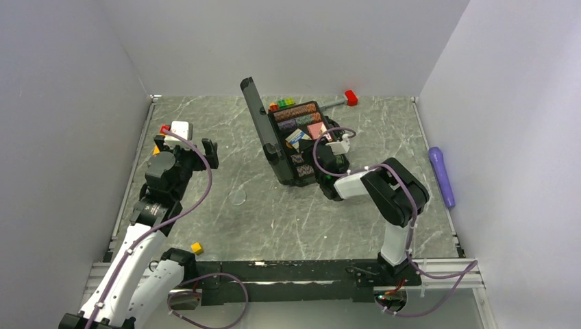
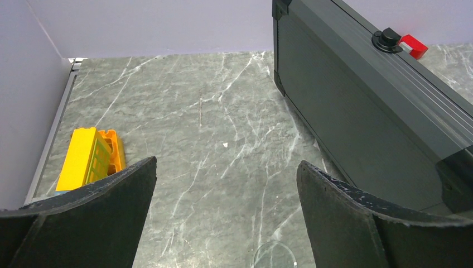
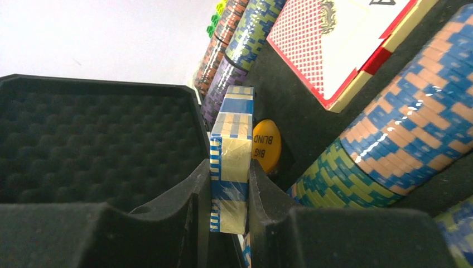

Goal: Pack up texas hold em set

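The black poker briefcase (image 1: 291, 147) stands open at the table's middle back, its lid (image 2: 362, 106) upright on the left. Rows of striped chips (image 1: 296, 113) and a pink card deck (image 1: 316, 129) lie in the tray. My right gripper (image 3: 230, 184) is shut on the blue-white card deck (image 3: 231, 162), held on edge over the tray beside an orange "BIG BLIND" marker (image 3: 266, 146), chip rows (image 3: 401, 128) and the pink deck (image 3: 340, 44). My left gripper (image 2: 226, 190) is open and empty above bare table, left of the case lid.
A yellow-orange block (image 2: 92, 156) lies at the left wall. A small yellow cube (image 1: 196, 247) sits near the front. A purple cylinder (image 1: 442, 175) lies at the right edge. A red-headed tool (image 1: 350, 97) lies behind the case. A clear disc (image 1: 237, 197) lies mid-table.
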You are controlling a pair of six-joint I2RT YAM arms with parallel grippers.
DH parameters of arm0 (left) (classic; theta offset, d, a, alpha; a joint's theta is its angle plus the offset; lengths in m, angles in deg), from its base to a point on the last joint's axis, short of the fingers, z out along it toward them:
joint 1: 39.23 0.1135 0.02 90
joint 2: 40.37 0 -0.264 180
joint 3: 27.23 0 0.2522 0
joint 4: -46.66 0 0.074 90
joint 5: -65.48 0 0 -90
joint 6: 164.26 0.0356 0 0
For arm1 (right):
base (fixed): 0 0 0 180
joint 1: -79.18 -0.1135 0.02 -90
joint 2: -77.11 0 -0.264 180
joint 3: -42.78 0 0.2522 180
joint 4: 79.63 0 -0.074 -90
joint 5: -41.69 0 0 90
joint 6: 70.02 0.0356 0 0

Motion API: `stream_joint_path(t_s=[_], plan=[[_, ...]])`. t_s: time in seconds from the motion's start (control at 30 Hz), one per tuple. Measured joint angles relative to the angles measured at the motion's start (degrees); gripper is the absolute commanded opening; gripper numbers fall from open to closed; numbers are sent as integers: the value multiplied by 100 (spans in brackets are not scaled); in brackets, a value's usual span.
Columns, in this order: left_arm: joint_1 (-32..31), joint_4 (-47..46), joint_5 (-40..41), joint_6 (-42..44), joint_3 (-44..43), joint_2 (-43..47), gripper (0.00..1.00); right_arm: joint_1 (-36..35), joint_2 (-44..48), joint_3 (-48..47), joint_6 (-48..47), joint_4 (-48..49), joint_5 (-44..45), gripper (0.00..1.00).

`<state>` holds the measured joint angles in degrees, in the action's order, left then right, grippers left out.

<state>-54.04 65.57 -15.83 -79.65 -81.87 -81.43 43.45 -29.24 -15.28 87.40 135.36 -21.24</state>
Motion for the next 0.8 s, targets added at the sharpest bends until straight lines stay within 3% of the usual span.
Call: stream_joint_path(t_s=[0.1, 0.13, 0.27, 0.43, 0.63, 0.8], plan=[[0, 0, -4, 2, 0, -2, 99, -42, -72, -101, 15, 15, 2, 48], [0, 0, -4, 2, 0, -2, 99, -50, -81, -114, 15, 50, -7, 58], [0, 0, -4, 2, -2, -2, 99, -79, -81, -118, 9, 210, -7, 79], [0, 0, -13, 4, -2, -4, 99, -85, 271, 168, -304, 326, 81, 82], [0, 0, -31, 4, -2, -4, 99, -63, 1384, 734, -1182, 306, 299, 85], [0, 0, -31, 4, -2, -4, 99, 407, 1998, 592, -2249, -105, -590, 83]])
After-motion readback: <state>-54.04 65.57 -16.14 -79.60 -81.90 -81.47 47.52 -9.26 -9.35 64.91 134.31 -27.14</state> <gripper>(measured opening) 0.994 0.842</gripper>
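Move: The right hand holds the blue card deck tilted over the case's left middle slot, whose middle, with the orange Big Blind chip in it, lies about 2 cm to its left, 1 cm ahead and 3 cm below. The red card deck lies some 5 cm ahead and 4 cm to the right, the near chip rows roughly 3 cm back and 3 cm right, both slightly lower. From the idle left hand, that slot is about 14 cm ahead, 28 cm right and 20 cm down. With a small nudge of about 1 cm to the left, the right hand opens its fingers wide and lets go of the blue card deck over the left middle slot beside the red deck. It then climbs about 10 cm out of the case while swinging some 5 cm to the right and drawing back a little, away from the lid, the fingers tipping up and the wrist rolling right side up, some 15 degrees each. ##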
